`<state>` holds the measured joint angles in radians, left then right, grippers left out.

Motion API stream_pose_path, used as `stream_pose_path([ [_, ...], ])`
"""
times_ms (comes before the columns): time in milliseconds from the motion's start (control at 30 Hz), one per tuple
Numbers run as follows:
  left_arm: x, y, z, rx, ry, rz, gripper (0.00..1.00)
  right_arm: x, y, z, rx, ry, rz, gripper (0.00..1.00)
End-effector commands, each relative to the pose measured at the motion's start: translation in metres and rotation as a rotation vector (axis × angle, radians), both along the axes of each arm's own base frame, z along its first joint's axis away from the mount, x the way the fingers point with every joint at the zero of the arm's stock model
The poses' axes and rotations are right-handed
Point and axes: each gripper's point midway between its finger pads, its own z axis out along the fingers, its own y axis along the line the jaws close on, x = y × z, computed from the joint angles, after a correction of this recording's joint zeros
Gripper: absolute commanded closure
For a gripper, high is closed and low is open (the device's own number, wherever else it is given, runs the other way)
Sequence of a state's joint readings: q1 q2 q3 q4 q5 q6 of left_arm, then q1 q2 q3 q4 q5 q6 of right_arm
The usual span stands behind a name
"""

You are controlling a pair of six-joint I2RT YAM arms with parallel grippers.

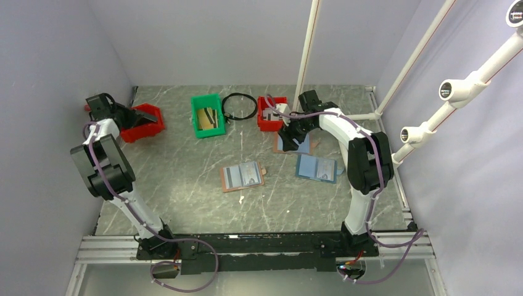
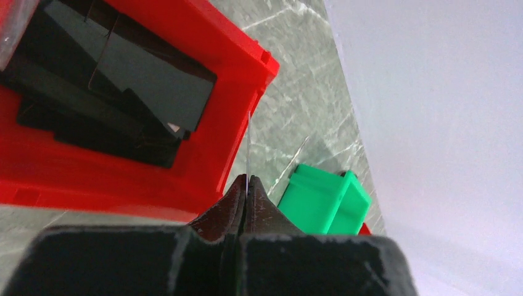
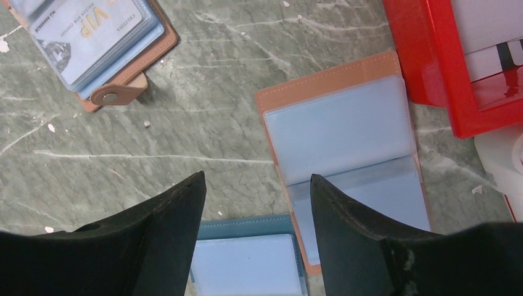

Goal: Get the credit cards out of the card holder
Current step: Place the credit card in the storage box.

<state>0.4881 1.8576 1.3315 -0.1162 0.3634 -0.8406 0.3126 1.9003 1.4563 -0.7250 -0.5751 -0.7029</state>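
Note:
A reddish-brown card holder (image 3: 345,132) lies open on the table, and its pale blue pockets look empty. My right gripper (image 3: 258,179) hovers open just above its left edge (image 1: 295,147) with nothing between the fingers. A second reddish-brown card holder (image 1: 242,176) with a snap tab (image 3: 111,95) lies open mid-table and has credit cards (image 3: 86,28) in its pockets. At the far left my left gripper (image 2: 248,180) is shut on a thin credit card (image 2: 248,145), seen edge-on beside the rim of a red bin (image 2: 240,105). That bin holds dark cards (image 2: 142,86).
A blue-covered holder (image 1: 316,168) lies open to the right of the middle. Along the back stand the left red bin (image 1: 143,126), a green bin (image 1: 208,115), a black cable loop (image 1: 239,106) and another red bin (image 1: 271,114). White pipes rise at the right.

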Motion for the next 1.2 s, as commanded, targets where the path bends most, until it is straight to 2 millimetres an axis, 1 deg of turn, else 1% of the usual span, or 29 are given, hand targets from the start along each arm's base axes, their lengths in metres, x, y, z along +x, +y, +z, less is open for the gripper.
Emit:
stream_pose_path([
  [0,0.028,0.014,0.033,-0.034,-0.068,0.078,1.00,0.013,0.008,0.011,0.058,-0.037,-0.006,0.35],
  [133,0.028,0.026,0.019,-0.044,-0.006,0.159,1.00,0.012,0.008,0.010,0.069,-0.027,-0.010,0.34],
  [333,0.025,0.035,0.000,-0.046,0.059,0.252,1.00,0.014,0.010,0.014,0.083,-0.030,-0.005,0.35],
  [467,0.019,0.048,-0.006,0.019,0.099,0.343,0.95,0.012,0.012,0.016,0.094,-0.018,-0.002,0.35],
  [533,0.015,0.055,-0.007,0.059,0.115,0.400,0.90,0.011,0.013,0.016,0.099,-0.010,-0.005,0.35],
  [600,0.014,0.060,-0.006,0.096,0.127,0.438,0.80,0.008,0.013,0.017,0.102,-0.002,-0.009,0.35],
  [633,0.014,0.059,-0.007,0.108,0.134,0.436,0.76,0.006,0.013,0.017,0.104,0.003,-0.011,0.35],
  [700,0.017,0.058,-0.005,0.135,0.130,0.413,0.73,0.002,0.012,0.017,0.106,0.012,-0.014,0.35],
  [733,0.018,0.056,-0.004,0.145,0.134,0.409,0.69,0.000,0.012,0.017,0.107,0.015,-0.015,0.36],
  [800,0.014,0.056,-0.001,0.166,0.137,0.422,0.61,-0.005,0.011,0.017,0.106,0.026,-0.015,0.36],
  [867,0.011,0.054,0.006,0.179,0.126,0.408,0.57,-0.011,0.009,0.017,0.103,0.039,-0.015,0.36],
  [967,0.003,0.043,0.029,0.213,0.094,0.342,0.53,-0.022,0.009,0.020,0.117,0.058,-0.008,0.36],
  [1000,-0.001,0.036,0.044,0.231,0.070,0.297,0.51,-0.027,0.010,0.022,0.127,0.065,0.002,0.36],
  [1033,-0.006,0.030,0.054,0.264,0.058,0.243,0.48,-0.032,0.012,0.024,0.138,0.070,0.014,0.36],
  [1067,-0.013,0.022,0.060,0.280,0.057,0.191,0.46,-0.038,0.014,0.026,0.148,0.074,0.029,0.36],
  [1133,-0.027,-0.001,0.074,0.315,0.032,0.041,0.37,-0.048,0.019,0.027,0.153,0.077,0.065,0.36],
  [1167,-0.036,-0.012,0.077,0.323,0.029,-0.021,0.32,-0.053,0.021,0.029,0.153,0.072,0.085,0.36],
])
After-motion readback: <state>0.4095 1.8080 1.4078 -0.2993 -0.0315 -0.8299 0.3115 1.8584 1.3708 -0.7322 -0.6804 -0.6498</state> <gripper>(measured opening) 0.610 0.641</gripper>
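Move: The red storage box already lies beneath the left hand, which still grips the black credit card: its middle is roughly 3 cm to the left, level fore and aft, and about 9 cm below. The green box stands some 26 cm to the hand's right and 3 cm farther out; the cable loop is about 39 cm right and 7 cm farther out. From the right hand the red storage box lies about 64 cm left and 11 cm ahead. The black credit card is carried a little forward over the red storage box, then about 4 cm left and down while the left hand turns some 20 degrees counter-clockwise and tips down; the fingers open during the descent and let go of it. The emptied hand then lifts about 3 cm, backing off and slightly right. The right hand, still open, draws back about 3 cm late on. ##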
